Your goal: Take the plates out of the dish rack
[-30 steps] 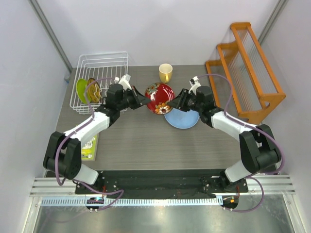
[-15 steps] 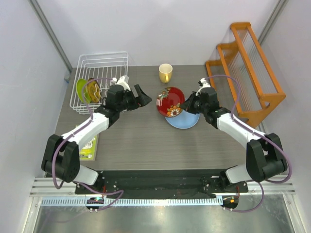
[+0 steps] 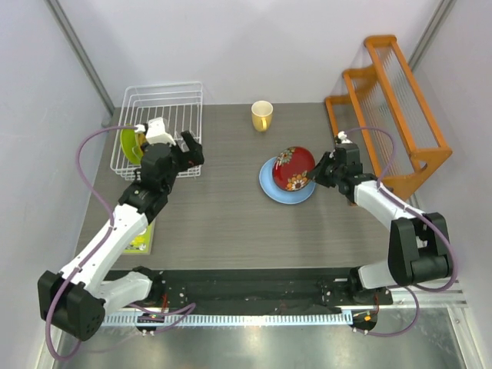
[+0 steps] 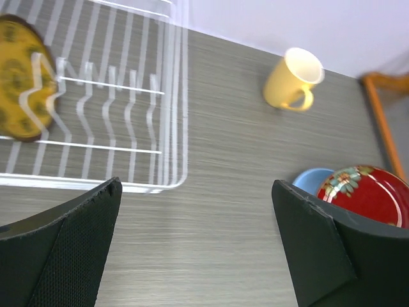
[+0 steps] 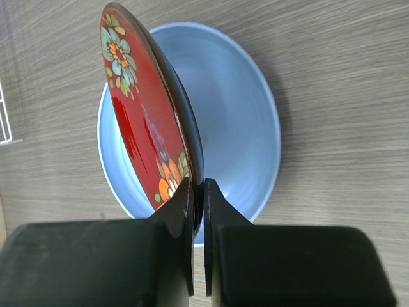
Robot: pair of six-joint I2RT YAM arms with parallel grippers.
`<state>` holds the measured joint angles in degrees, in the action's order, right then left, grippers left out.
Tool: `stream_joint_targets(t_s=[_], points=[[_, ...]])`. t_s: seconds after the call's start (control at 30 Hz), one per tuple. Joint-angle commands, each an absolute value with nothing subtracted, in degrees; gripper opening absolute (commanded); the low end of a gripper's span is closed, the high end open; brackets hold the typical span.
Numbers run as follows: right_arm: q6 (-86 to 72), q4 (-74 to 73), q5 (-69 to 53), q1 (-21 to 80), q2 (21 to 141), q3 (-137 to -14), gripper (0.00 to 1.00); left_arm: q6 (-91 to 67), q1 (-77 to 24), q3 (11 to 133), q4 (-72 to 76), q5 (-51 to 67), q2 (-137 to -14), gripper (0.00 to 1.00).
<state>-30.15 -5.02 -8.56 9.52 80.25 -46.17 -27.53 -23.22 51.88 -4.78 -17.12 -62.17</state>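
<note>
The red floral plate (image 3: 294,167) (image 5: 137,121) stands tilted on edge over the light blue plate (image 3: 283,191) (image 5: 243,115), which lies flat on the table. My right gripper (image 3: 317,173) (image 5: 199,185) is shut on the red plate's rim. My left gripper (image 3: 188,150) (image 4: 195,192) is open and holds nothing; it hovers over the table at the near right corner of the white wire dish rack (image 3: 161,104) (image 4: 172,96). A yellow patterned plate (image 4: 19,77) and a lime green plate (image 3: 128,144) stand in the rack's left side.
A yellow cup (image 3: 262,115) (image 4: 295,80) stands at the back middle of the table. An orange wooden slatted rack (image 3: 392,100) fills the right side. A green-yellow flat item (image 3: 142,234) lies at the table's left edge, under the left arm.
My left gripper let go of the red plate, opened wide and drew back left to the dish rack. My right gripper shut on the plate and carried it right, over the blue plate.
</note>
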Motion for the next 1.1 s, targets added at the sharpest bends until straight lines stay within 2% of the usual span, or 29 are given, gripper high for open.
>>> stream_joint_targets(t_s=[0.0, 0.27, 0.33, 0.43, 0.57, 0.67, 0.83, 1.07], points=[[-32.5, 6.1, -15.6, 9.0, 82.1, -45.3, 0.01, -23.1, -23.1, 49.9, -5.7, -26.6, -59.4, 0.99], [-35.5, 10.1, -22.6, 8.9, 88.9, -45.5, 0.01, -22.3, -23.1, 49.7, -6.7, -27.9, -60.0, 1.0], [-35.7, 10.0, -23.3, 8.8, 89.9, -46.1, 0.04, -22.4, -23.1, 49.9, -6.7, -28.2, -60.2, 1.0], [-35.2, 7.4, -23.2, 8.9, 91.1, -47.5, 0.2, -22.2, -23.1, 50.0, -6.8, -29.1, -60.5, 1.0], [-33.3, 2.9, -21.2, 8.9, 91.0, -49.2, 0.51, -21.7, -23.1, 50.1, -6.9, -30.6, -61.0, 0.99], [-31.0, -2.3, -18.3, 8.9, 90.4, -51.4, 0.57, -21.3, -23.0, 50.4, -7.0, -31.4, -61.6, 0.99], [-26.6, -12.6, -9.9, 9.0, 88.5, -55.0, 0.6, -20.0, -22.4, 51.7, -7.2, -34.1, -63.2, 0.99], [-24.4, -17.9, -4.0, 9.0, 83.0, -56.8, 0.61, -17.6, -11.9, 55.8, -4.1, -32.3, -69.2, 1.0]])
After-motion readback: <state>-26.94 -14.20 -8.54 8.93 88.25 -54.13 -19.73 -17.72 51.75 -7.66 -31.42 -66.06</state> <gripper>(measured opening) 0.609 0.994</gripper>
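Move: The blue plate, on which the held red plate is to be laid, is about 5 cm ahead of the right hand, 6 cm to its left and 7 cm below; the yellow mug stands some 17 cm farther out than the blue plate and 9 cm left of it. The brown plate, upright in the dish rack, is about 10 cm ahead of the open left hand, 13 cm to its left and 15 cm lower. The green plate stands 5 cm left of the brown one, and the rack's middle is 5 cm beyond it. The red plate, already pinched by its rim, is lowered about 4 cm and carried 3 cm left onto the blue plate by the right hand, which rolls its left side up slightly, opens, lets go, then draws back right and a little up. Meanwhile the brown plate is approached by the wide-open left hand, swinging left about 7 cm while sinking, turning counter-clockwise and rolling its left side up. ##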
